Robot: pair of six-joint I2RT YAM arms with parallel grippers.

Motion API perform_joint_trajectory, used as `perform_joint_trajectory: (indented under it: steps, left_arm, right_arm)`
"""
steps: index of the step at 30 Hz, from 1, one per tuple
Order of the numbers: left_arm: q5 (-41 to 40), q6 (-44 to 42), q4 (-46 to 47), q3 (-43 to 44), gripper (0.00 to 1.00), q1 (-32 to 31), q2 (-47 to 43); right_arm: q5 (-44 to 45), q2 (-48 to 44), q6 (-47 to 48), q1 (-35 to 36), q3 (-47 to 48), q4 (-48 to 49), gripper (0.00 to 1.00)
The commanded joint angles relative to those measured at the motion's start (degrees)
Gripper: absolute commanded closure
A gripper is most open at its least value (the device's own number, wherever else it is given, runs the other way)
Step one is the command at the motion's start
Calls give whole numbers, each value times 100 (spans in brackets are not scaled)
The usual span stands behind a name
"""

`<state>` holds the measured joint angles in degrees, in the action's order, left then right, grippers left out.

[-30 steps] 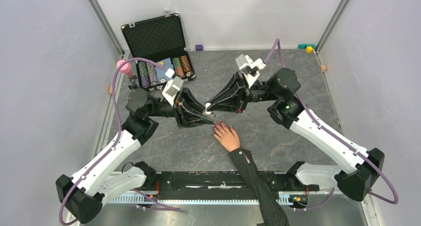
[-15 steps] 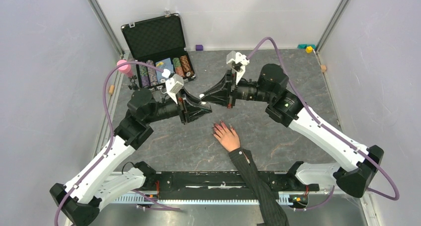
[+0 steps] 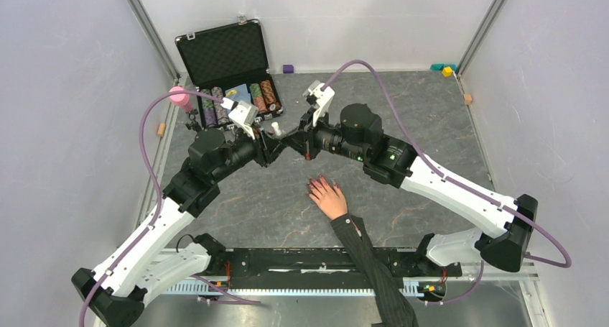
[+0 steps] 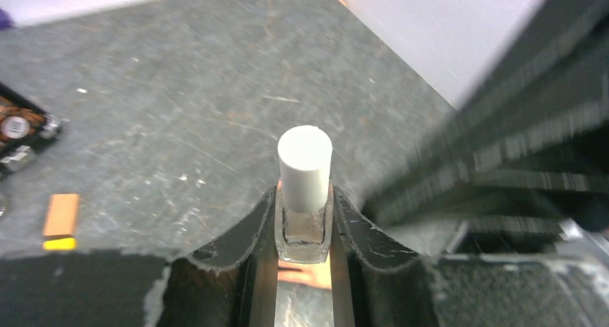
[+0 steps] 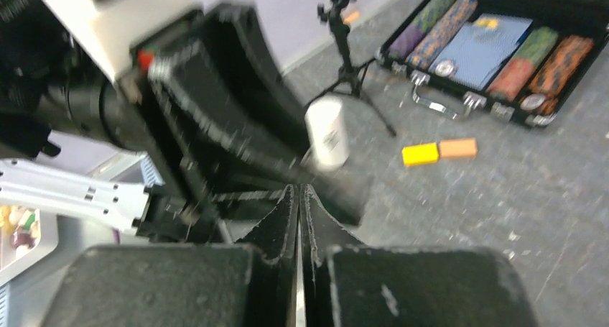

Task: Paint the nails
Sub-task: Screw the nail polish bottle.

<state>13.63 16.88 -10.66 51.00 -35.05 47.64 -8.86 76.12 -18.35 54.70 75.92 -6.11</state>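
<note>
A pale hand (image 3: 330, 197) in a dark pinstriped sleeve lies flat on the table, and its reddish nails (image 3: 314, 186) point to the far left. My left gripper (image 3: 270, 143) (image 4: 304, 230) is shut on a small clear bottle (image 4: 304, 223) with a white cap (image 4: 304, 165) (image 3: 276, 129), held upright behind the hand. My right gripper (image 3: 289, 141) (image 5: 299, 194) is shut with nothing between its fingers. Its tips sit just beside the bottle cap (image 5: 327, 133), apart from it. Both grippers are clear of the hand.
An open black case of poker chips (image 3: 230, 75) (image 5: 495, 47) lies at the far left. A small tripod with a pink top (image 3: 177, 95) stands beside it. Small blocks lie about: purple (image 3: 288, 68), yellow (image 3: 447, 71), and a yellow and orange pair (image 5: 438, 152).
Both grippers have moved back and to the left, away from the hand. The left one has carried the bottle along. The right jaws have stayed shut.
</note>
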Motion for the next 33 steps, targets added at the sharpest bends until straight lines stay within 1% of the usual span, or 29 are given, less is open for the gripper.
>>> perform_joint_trajectory:
  steps: [1, 2, 4, 6, 8, 10, 12, 14, 16, 19, 21, 23, 26, 33]
  left_arm:
    - [-403, -311, 768, 120, 98, 49, 42]
    - [-239, -321, 800, 128, 98, 50, 52]
    - [182, -385, 856, 166, 98, 44, 86]
    - [558, -381, 949, 177, 98, 44, 105]
    - [716, -364, 1025, 161, 98, 50, 65]
    - [704, -374, 1024, 165, 98, 50, 28]
    - [715, -396, 1011, 173, 98, 50, -5]
    - [953, -420, 1036, 190, 98, 48, -14]
    - [1640, -409, 1227, 200, 98, 51, -8]
    - [2953, -201, 1705, 195, 98, 46, 58]
    - [3793, 120, 2104, 176, 98, 41, 136]
    - [4272, 358, 2435, 143, 98, 50, 183]
    - [4463, 464, 2602, 120, 98, 41, 208]
    - [4628, 526, 2612, 171, 98, 36, 254]
  right_arm:
    - [551, -45, -261, 311, 207, -668, 100]
    - [545, -52, -170, 290, 299, -670, 97]
    - [443, -23, -14, 157, 583, -806, 83]
    - [285, -21, 103, -42, 804, -924, 73]
    - [121, -95, 124, -282, 871, -930, 64]
    - [-123, -236, 194, -496, 866, -897, 58]
    - [-481, -412, 250, -696, 753, -731, 51]
    - [-1075, -581, 281, -892, 522, -289, 45]
    - [-1780, -707, 383, -1010, 241, 242, 39]
    - [-2844, -851, 441, -1022, -147, 1261, 34]
    - [-3475, -932, 213, -1023, -461, 2181, 32]
    - [-3972, -950, -133, -1022, -674, 3011, 31]
    - [-4451, -823, -525, -1020, -674, 3582, 31]
    - [-5036, -522, -925, -970, -488, 3693, 33]
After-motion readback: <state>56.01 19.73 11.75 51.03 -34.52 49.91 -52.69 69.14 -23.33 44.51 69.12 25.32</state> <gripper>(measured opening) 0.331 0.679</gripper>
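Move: The left hand still holds the nail polish bottle between its pads, the white cap standing about 2 cm above the hand point. From it the painted hand lies some 16 cm right, 5 cm back and 28 cm below; the yellow block is about 14 cm ahead, 3 cm left and 30 cm below. From the right hand, whose fingers are shut and empty, the cap is about 3 cm ahead, 2 cm left and 1 cm up. Back, up and a little right goes the left hand, some 10 cm back after a small forward nudge, swinging about 40 degrees clockwise with its grip kept on the bottle. The right hand dips 2 cm beside the bottle, pushes forward and right while opening wide, then rises and draws back, turning counter-clockwise and tipping its fingers up to face the cap again, untouched. ##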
